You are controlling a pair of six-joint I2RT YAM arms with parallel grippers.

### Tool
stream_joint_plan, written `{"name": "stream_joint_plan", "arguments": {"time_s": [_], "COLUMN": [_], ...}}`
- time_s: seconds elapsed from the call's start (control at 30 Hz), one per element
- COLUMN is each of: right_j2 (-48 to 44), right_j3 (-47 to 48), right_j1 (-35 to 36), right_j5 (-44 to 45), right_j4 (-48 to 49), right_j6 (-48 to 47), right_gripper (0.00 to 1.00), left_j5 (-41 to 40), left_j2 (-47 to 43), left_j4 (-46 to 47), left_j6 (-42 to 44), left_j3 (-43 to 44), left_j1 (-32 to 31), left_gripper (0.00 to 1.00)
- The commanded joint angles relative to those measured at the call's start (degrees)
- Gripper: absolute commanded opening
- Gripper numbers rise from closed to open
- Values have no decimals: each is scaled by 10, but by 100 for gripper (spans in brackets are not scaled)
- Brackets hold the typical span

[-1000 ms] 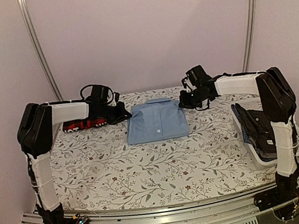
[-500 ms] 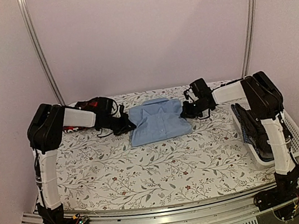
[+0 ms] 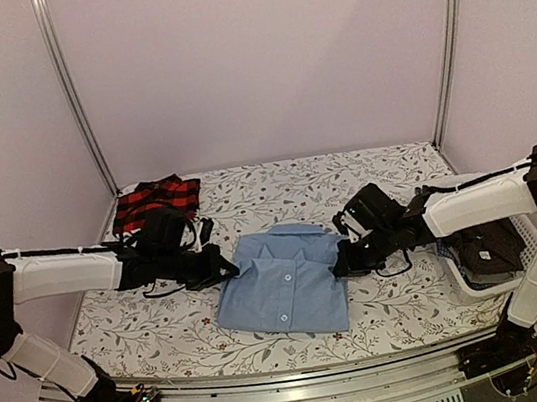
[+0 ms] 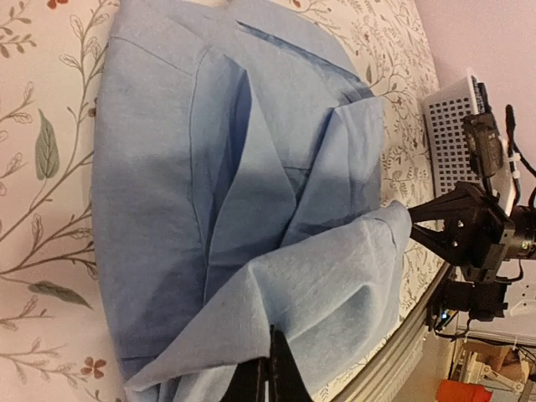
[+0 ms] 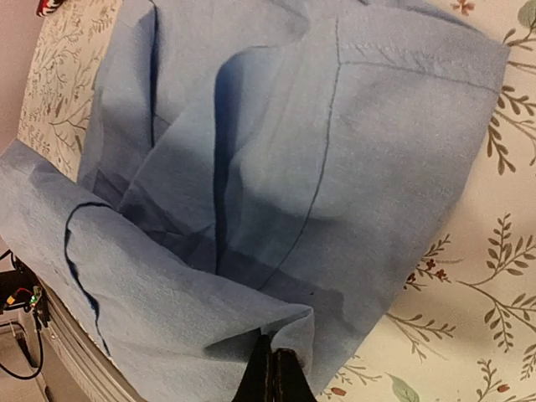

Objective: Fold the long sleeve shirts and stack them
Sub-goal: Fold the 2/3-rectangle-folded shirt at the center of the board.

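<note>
A plain light blue long sleeve shirt point(image 3: 282, 288) lies folded, collar toward the back, on the near middle of the flowered table. My left gripper point(image 3: 223, 266) is shut on the shirt's left edge, and my right gripper point(image 3: 342, 266) is shut on its right edge. In the left wrist view the black fingertips point(image 4: 272, 368) pinch a raised fold of the blue cloth point(image 4: 209, 209). The right wrist view shows the same: the closed tips point(image 5: 275, 368) bite a fold of the blue shirt point(image 5: 335, 167). A red-and-black plaid shirt point(image 3: 154, 200) lies folded at the back left.
A white plastic basket point(image 3: 463, 285) stands at the right edge with dark shirts point(image 3: 489, 254) in it, partly behind my right arm. The table's metal front rail point(image 3: 308, 397) runs just beyond the blue shirt's near hem. Upright frame poles stand at the back corners.
Both arms have drawn the blue shirt from the back of the table to the near middle, with both grippers staying shut. The plaid shirt is now uncovered.
</note>
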Motion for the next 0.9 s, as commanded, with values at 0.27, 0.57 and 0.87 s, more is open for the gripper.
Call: {"name": "stream_joint_plan", "arguments": {"time_s": [0.27, 0.57, 0.87], "right_j2": [-135, -126, -119], "right_j3": [37, 97, 151], "right_j1": [21, 20, 5], "right_j5": [113, 159, 175], "right_j4": [-65, -98, -119], "right_j6": [35, 10, -13], "right_gripper": [0, 0, 0], "left_j5": [-59, -43, -19], "left_j2": [-91, -33, -8], "left_j4": [-84, -102, -106], "left_j6": [17, 56, 76], "left_j3": [50, 147, 194], "left_j1": [-16, 4, 29], "left_gripper": [0, 0, 0]}}
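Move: Each hand holds one end of the light-blue shirt's raised hem. The collar to which it is being folded lies about 11 cm ahead of the left hand, 15 cm to its right and 7 cm below; from the right hand it is some 12 cm ahead, 8 cm left and 3 cm below. The shirt's near fold is about 11 cm behind the left hand and 10 cm to its right. The red plaid shirt lies 22 cm ahead of that hand and 16 cm to its left. Both hands keep the hem ends pinched in shut fingers and lift them, the left about 10 cm and the right some 13.5 cm. The first part is nearly straight up, the left easing back a centimetre; then both also work forward, ending about 5 cm farther out. The fingers tip upward on the way, more on the right, which also turns slightly clockwise. ##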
